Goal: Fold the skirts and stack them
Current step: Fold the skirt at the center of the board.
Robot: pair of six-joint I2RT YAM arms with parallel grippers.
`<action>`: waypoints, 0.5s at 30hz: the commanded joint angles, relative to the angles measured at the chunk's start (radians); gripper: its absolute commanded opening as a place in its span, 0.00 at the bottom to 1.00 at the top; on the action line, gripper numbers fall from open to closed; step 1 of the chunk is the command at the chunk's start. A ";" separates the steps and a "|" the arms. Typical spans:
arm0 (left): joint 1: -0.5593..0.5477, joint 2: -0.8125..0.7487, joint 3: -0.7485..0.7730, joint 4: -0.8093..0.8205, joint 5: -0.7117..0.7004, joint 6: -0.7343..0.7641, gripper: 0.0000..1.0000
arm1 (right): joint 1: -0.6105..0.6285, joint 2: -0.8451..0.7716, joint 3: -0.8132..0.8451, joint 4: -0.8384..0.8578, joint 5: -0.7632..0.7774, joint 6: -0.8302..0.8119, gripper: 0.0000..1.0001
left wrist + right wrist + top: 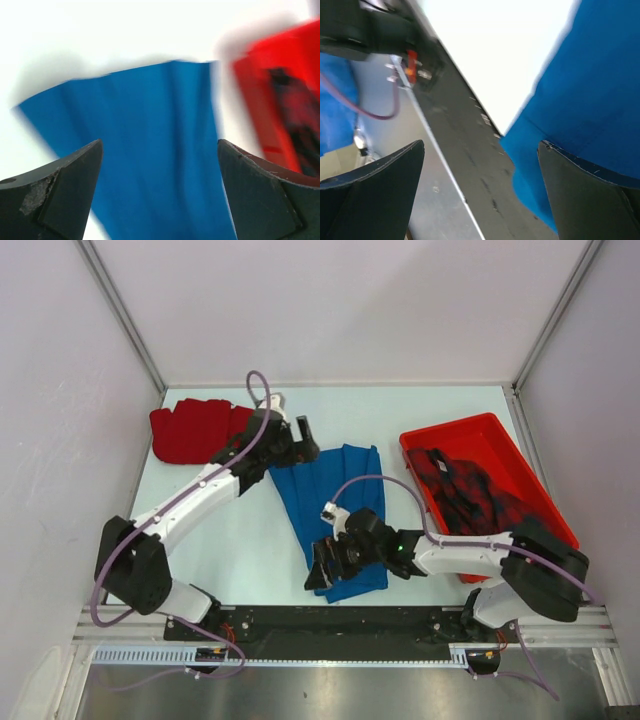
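Note:
The blue skirt (335,510) lies flat in the middle of the table, its near hem reaching the front edge. At the back left, the red skirt (195,430) rests in a folded heap. The plaid skirt (465,490) sits crumpled inside the red tray (445,426). My left gripper (300,440) hovers open over the blue skirt's far end; in the left wrist view the blue skirt (150,150) fills the gap between the left gripper (160,145) jaws. My right gripper (322,565) stands open at the near left corner, with the blue skirt (590,100) beside the right gripper (481,145).
The red tray (280,100) stands at the right of the table, close to the blue skirt's right edge. A black rail (470,150) runs along the table's front edge under my right gripper. White walls enclose the table at the left, back and right.

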State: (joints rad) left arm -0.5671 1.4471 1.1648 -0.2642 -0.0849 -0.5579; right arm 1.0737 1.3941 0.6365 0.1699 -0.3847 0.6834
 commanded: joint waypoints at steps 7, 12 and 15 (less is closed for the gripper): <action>0.088 0.122 0.021 0.054 0.073 0.176 1.00 | 0.020 0.049 0.022 -0.269 0.217 -0.013 1.00; 0.119 0.312 0.186 -0.042 0.109 0.266 1.00 | -0.009 0.075 0.009 -0.346 0.248 -0.031 1.00; 0.121 0.407 0.259 -0.066 0.116 0.332 1.00 | -0.014 0.063 -0.003 -0.380 0.267 -0.038 1.00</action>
State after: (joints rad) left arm -0.4576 1.7786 1.3308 -0.2855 0.0021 -0.3473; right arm 1.0828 1.4460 0.6598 -0.0277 -0.2337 0.6800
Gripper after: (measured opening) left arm 0.996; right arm 0.994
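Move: The left hand hangs over the far part of the blue skirt. The middle of the skirt's far edge is about 5 cm ahead, 2 cm to its right and 13 cm below, with the far-left corner some 11 cm to its left and 1 cm ahead. The red skirts lie roughly 31 cm left and 15 cm ahead. For the right hand, the skirt's near-left corner is about 2 cm back, 2 cm right and 5 cm below. Down and forward goes the open left hand, after a short swing of about 4 cm to its left; it sinks some 8 cm towards the skirt's far edge, drifting slightly back right as its fingertips dip about 10 degrees, still clear of the cloth. The open right hand lowers about 5 cm beside the near-left corner and draws back 3 cm to the right, fingers tipping some 15 degrees steeper; whether it touches can't be seen. ##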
